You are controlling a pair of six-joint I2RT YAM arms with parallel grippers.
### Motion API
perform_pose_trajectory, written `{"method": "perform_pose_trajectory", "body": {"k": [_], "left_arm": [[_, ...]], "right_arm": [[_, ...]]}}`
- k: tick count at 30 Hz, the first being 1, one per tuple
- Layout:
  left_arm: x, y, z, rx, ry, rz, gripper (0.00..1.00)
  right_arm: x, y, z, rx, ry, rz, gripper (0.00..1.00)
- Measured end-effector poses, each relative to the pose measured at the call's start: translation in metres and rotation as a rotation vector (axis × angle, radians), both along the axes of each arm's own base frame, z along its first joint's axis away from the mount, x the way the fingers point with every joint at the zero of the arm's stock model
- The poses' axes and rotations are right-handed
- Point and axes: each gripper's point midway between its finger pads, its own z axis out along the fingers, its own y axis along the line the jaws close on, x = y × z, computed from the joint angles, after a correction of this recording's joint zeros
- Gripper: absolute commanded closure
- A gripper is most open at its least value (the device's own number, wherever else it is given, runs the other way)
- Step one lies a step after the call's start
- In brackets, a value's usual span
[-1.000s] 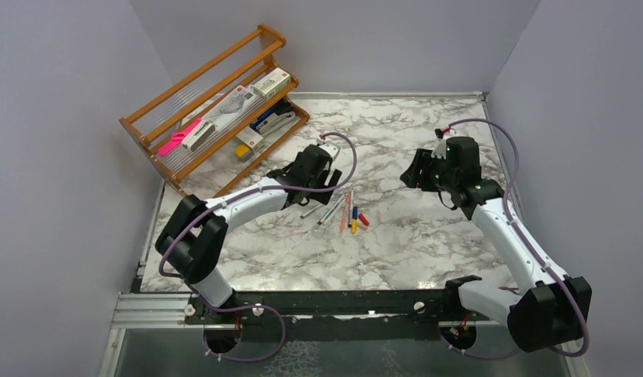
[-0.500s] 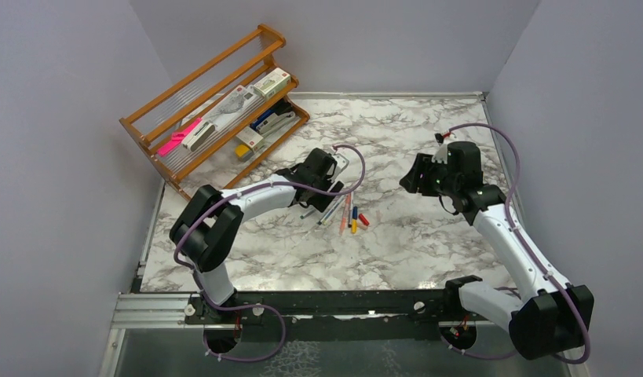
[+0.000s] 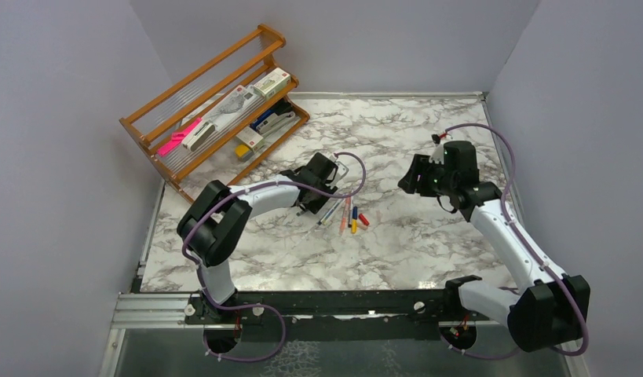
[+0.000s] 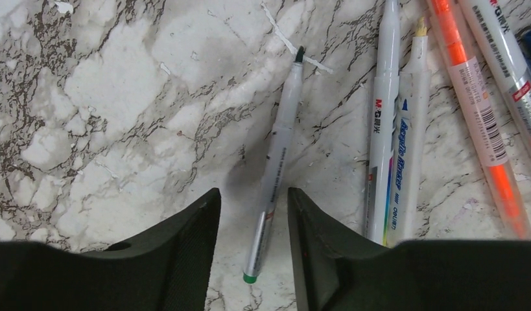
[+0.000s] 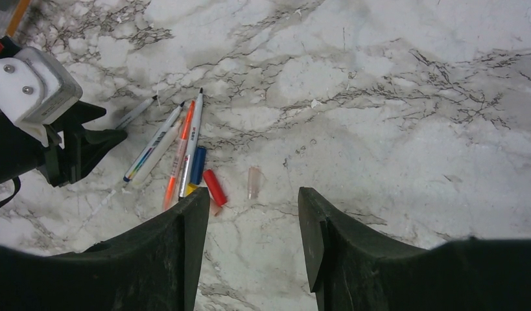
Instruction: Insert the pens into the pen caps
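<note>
A thin grey-white pen (image 4: 275, 165) with a green end lies on the marble between the fingers of my left gripper (image 4: 253, 194). The jaws are open and there is a gap on each side of the barrel. To its right lie two white pens (image 4: 384, 129), a salmon-orange pen (image 4: 476, 116) and a further grey-white one (image 4: 509, 58). The red cap (image 5: 215, 186), dark blue cap (image 5: 198, 165), yellow cap (image 5: 188, 189) and pale pink cap (image 5: 253, 183) lie by the pens' ends. My right gripper (image 5: 253, 194) hangs open above the table (image 3: 428, 236), to the right of the pens, holding nothing.
A wooden rack (image 3: 216, 110) with stationery and a bright pink bar (image 3: 179, 137) stands at the back left. Grey walls close in the table on three sides. The left gripper (image 3: 310, 203) sits low at the left end of the pen cluster (image 3: 341, 212).
My left gripper has come down and forward onto the thin pen and its jaws have narrowed round it. The right arm has shifted slightly.
</note>
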Motion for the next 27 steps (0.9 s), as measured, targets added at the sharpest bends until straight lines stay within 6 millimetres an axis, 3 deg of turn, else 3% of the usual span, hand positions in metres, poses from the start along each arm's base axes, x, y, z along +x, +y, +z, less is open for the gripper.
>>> {"method": "perform_pose_trajectory", "body": {"k": [4,14,17,18,20,23,27], "left_arm": [[-0.002,0.000,-0.002,0.001,0.012,-0.001,1.00],[-0.004,-0.009,-0.001,-0.051,0.042,0.005,1.00],[-0.004,-0.018,0.005,-0.091,0.052,0.006,1.00],[-0.003,-0.024,0.010,-0.121,0.055,0.003,1.00],[-0.002,-0.034,0.020,-0.171,0.058,-0.007,1.00],[0.000,-0.058,0.050,-0.301,0.051,-0.031,1.00],[0.004,-0.086,0.096,-0.468,0.017,-0.064,1.00]], "right_arm": [[0.001,0.000,-0.004,-0.003,0.014,0.001,0.46],[0.003,0.008,-0.002,0.023,0.018,0.031,0.46],[0.007,0.017,0.012,0.066,-0.011,0.061,0.35],[0.010,0.021,0.019,0.086,-0.021,0.073,0.27],[0.015,0.030,0.034,0.131,-0.042,0.102,0.22],[0.025,0.046,0.055,0.202,-0.068,0.159,0.22],[0.028,0.060,0.065,0.277,-0.076,0.204,0.25]]}}
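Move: Between the left hand's open fingers lies the green-ended pen, its middle about 1 cm ahead, 1 cm right and 1 cm below. The striped pen is roughly 5 cm to that hand's right and 1 cm back, the orange pen 8 cm right and 1 cm back. From the right hand, the green-ended pen is some 25 cm left, 4 cm ahead and 13 cm down; the red cap lies about 14 cm left, level fore and aft, just as low. Closing from half open, the left fingers pinch the green-ended pen behind its middle, then carry it up about 10 cm and some 9 cm right over the other pens, the hand rolling nearly 30 degrees, right side rising. The right hand dips a little, then rises and swings left about 6 cm and 3 cm forward towards the held pen, rolling left side up and opening wider. ##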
